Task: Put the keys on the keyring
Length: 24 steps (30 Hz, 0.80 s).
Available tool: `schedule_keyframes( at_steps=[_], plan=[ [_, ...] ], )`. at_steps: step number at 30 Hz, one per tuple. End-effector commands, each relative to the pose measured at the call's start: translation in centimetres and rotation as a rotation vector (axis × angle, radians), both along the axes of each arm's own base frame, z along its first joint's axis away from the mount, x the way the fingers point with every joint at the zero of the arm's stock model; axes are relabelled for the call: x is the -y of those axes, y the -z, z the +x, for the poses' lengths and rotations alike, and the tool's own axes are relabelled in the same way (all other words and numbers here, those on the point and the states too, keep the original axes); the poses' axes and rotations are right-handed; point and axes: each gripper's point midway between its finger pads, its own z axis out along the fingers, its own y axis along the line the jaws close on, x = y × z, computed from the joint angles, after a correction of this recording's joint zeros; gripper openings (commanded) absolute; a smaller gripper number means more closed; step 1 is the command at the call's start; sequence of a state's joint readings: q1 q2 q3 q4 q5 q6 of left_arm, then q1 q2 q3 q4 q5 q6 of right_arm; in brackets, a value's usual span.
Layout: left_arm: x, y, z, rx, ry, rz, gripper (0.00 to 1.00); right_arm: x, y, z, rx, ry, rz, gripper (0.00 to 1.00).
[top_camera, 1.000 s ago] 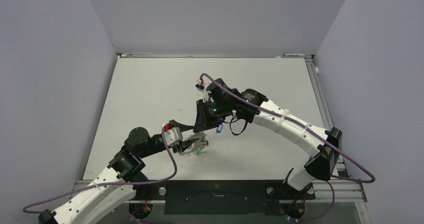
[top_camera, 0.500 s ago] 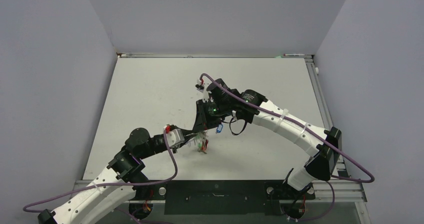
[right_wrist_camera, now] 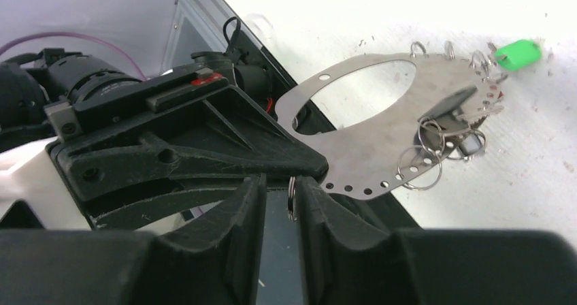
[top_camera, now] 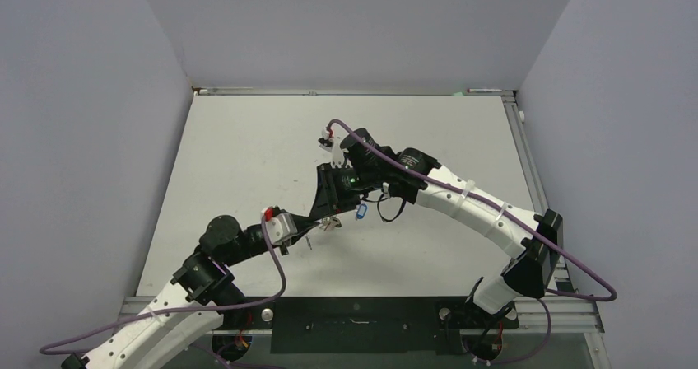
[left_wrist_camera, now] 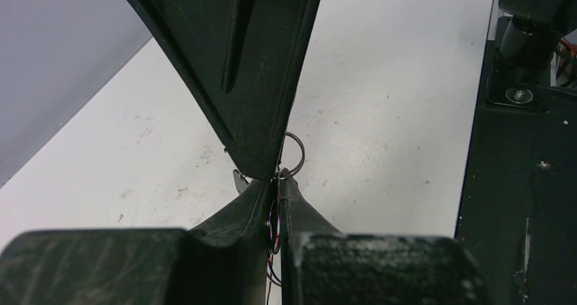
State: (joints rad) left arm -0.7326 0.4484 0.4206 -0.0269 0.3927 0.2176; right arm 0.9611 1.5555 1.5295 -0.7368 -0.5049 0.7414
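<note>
The keyring (right_wrist_camera: 381, 162) is a flat silvery oval plate with a big opening and small holes along its rim. My left gripper (left_wrist_camera: 277, 182) is shut on its near edge and holds it above the table. Keys hang from it on split rings: a green-tagged key (right_wrist_camera: 517, 52) at the far end and a black-headed key (right_wrist_camera: 449, 107) near the middle. My right gripper (right_wrist_camera: 282, 189) meets the left fingertips from above, jaws slightly apart. A small split ring (right_wrist_camera: 291, 197) rests against its right finger. In the top view both grippers (top_camera: 323, 219) touch mid-table.
A blue tag (top_camera: 360, 212) shows just right of the right gripper. The white table (top_camera: 247, 155) is walled on three sides, and the black base bar (top_camera: 354, 324) runs along its near edge. The right arm (top_camera: 461, 200) crosses the middle right.
My left gripper has shut on the keyring at the right gripper's tips. The right jaws have parted a little.
</note>
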Motion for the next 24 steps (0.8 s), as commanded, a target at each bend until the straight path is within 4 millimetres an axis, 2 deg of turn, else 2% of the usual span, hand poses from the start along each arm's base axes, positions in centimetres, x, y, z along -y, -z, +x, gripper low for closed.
schedule_keyframes(
  at_steps=[1, 3, 5, 9, 12, 15, 17, 19, 24],
  plan=[
    [0.1, -3.9, -0.3, 0.043, 0.001, -0.129, 0.0, -0.9, -2.4, 0.3, 0.044, -0.016, 0.091, 0.33],
    [-0.1, -4.3, -0.5, 0.03, 0.006, -0.157, 0.0, -1.0, -2.6, 1.0, 0.065, -0.002, 0.093, 0.44],
    [-0.2, -4.7, -0.6, 0.016, 0.009, -0.184, 0.0, -0.9, -3.5, 2.1, 0.109, 0.026, 0.107, 0.51],
    [-0.8, -6.2, -0.4, -0.047, -0.019, -0.277, 0.0, -0.1, -6.5, 5.0, 0.308, 0.132, 0.144, 0.56],
    [-1.4, -7.5, -0.1, -0.103, -0.041, -0.359, 0.0, 1.9, -8.6, 7.3, 0.498, 0.26, 0.167, 0.57],
    [-2.0, -8.5, 0.3, -0.129, -0.062, -0.428, 0.0, 4.3, -10.2, 8.4, 0.623, 0.387, 0.221, 0.57],
    [-2.2, -9.0, 0.5, -0.149, -0.074, -0.47, 0.0, 5.2, -11.2, 8.2, 0.682, 0.423, 0.278, 0.57],
    [-2.5, -9.4, 0.9, -0.185, -0.095, -0.515, 0.0, 5.4, -11.8, 7.4, 0.719, 0.412, 0.338, 0.57],
    [-3.0, -10.1, 1.6, -0.272, -0.141, -0.623, 0.0, 3.3, -13.9, 3.6, 0.829, 0.293, 0.472, 0.51]
  ],
)
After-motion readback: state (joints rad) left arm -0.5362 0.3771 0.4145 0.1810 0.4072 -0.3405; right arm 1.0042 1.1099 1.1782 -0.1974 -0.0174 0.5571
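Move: The small ring on the keyring plate is right between the right fingertips, level with them, and within about 1 cm of the left fingertips, which are already shut on the keyring. The plate's middle hangs some 4 cm to the right of either hand, 2 cm farther out and 5 cm below. The loose blue tag lies on the table about 14 cm ahead of the left hand, 9 cm to its right and 22 cm down. Right fingers open wide, retreating about 10 cm up, plus forward and right; left lifts the gripped keyring 6 cm. ##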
